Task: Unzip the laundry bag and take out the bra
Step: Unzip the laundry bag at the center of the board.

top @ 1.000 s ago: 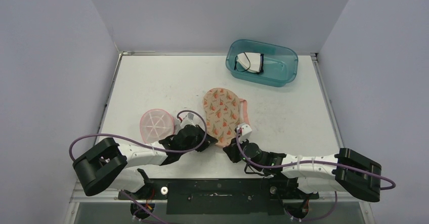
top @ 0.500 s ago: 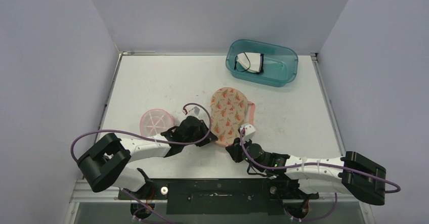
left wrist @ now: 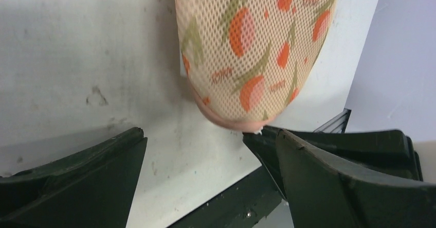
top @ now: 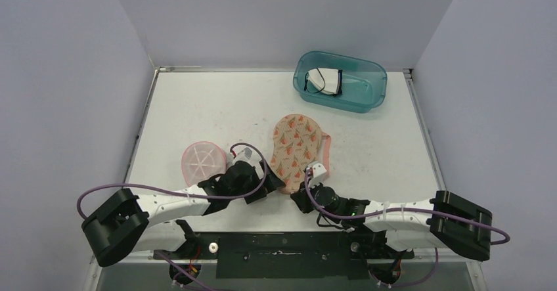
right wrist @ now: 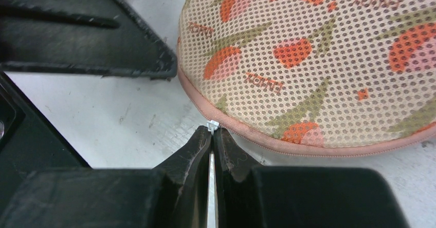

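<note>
The laundry bag (top: 295,148) is a mesh oval with an orange and green print and a pink zipper rim, lying mid-table. In the left wrist view its near end (left wrist: 247,53) sits just beyond my left gripper (left wrist: 193,135), whose fingers stand wide open with only bare table between them. My left gripper (top: 267,186) is at the bag's near left edge. My right gripper (right wrist: 213,130) is shut on the small white zipper pull (right wrist: 213,125) at the bag's (right wrist: 319,58) rim; in the top view this gripper (top: 297,193) is at the bag's near end. The bra is hidden.
A pink round mesh piece (top: 202,161) lies just beyond my left arm. A teal bin (top: 368,94) at the back right holds a white item with black straps (top: 323,81). One finger (right wrist: 103,37) of my left gripper shows close by in the right wrist view.
My left gripper has let go of the bag's edge, opened wide and drawn back a little. The bag swung slightly right earlier and now rests. My right gripper stays shut on the pull.
</note>
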Available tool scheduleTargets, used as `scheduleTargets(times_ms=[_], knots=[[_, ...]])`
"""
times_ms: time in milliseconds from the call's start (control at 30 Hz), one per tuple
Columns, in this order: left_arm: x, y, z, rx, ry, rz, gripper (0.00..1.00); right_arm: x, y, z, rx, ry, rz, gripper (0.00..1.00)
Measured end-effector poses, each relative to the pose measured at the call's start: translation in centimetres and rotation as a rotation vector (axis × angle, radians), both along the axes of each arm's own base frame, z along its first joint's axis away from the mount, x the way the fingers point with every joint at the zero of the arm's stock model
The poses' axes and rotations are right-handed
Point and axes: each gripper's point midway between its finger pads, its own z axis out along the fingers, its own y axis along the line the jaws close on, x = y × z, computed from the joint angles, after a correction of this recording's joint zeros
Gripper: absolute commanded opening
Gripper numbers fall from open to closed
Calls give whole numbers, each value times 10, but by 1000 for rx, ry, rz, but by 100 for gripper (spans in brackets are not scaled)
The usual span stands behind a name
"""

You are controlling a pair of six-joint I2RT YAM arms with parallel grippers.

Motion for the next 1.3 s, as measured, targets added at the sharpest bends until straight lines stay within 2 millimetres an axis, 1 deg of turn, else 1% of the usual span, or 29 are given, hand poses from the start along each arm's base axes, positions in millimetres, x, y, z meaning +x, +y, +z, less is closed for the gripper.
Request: scheduleTargets(times_ms=[100, 167, 233, 367, 500, 600, 700, 767, 833, 933, 1233, 1300], knots=[[-12, -1, 3, -18, 13, -2, 95, -1, 5, -3, -1, 10, 17, 5], [-17, -5, 8, -38, 13, 1, 94, -1, 14, 0, 15, 11, 35, 5], [-18, -7, 11, -50, 17, 12, 92, -2, 18, -2, 12, 17, 45, 5], [-14, -7, 11, -80, 31, 66, 84, -1, 31, 0, 33, 21, 70, 5], [-11, -4, -1, -96, 71, 130, 75, -3, 40, 2, 64, 16, 93, 5], [-9, -2, -10, -98, 101, 175, 69, -3, 46, 11, 103, 2, 104, 5], [-6, -1, -11, -119, 111, 215, 60, -3, 51, 19, 135, -14, 109, 5], [-2, -2, -8, -139, 111, 237, 49, -2, 53, 22, 149, -20, 111, 5], [1, -3, -5, -158, 109, 256, 40, -2, 54, 23, 155, -22, 111, 5], [5, -3, -2, -177, 104, 278, 30, -3, 54, 23, 155, -21, 114, 5], [9, 3, -4, -189, 111, 312, 2, -5, 52, 19, 136, -17, 120, 5], [9, 3, -5, -191, 115, 316, 0, -5, 51, 18, 130, -16, 117, 5]])
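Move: From the left hand, which is open, the near end of the laundry bag lies some 3 cm to the right, about level fore and aft, and 2 cm lower. The zip pull, already in the right fingers, is about 4 cm right and 3 cm back of the left hand. The round mesh bag lies roughly 22 cm left and 6 cm ahead of it. From the right hand the bag's near end is about 3 cm ahead and 1 cm left, slightly lower. The left fingers shut on the laundry bag's near end, pinching the cloth just beyond the zip pull, after the hand first eases back about 2 cm, then comes forward again and turns some 20 degrees counter-clockwise. Meanwhile the right hand keeps its pinch on the pull and carries it about 5 cm left and 2 cm up towards the left fingers, rolling slightly, then all but stops. ##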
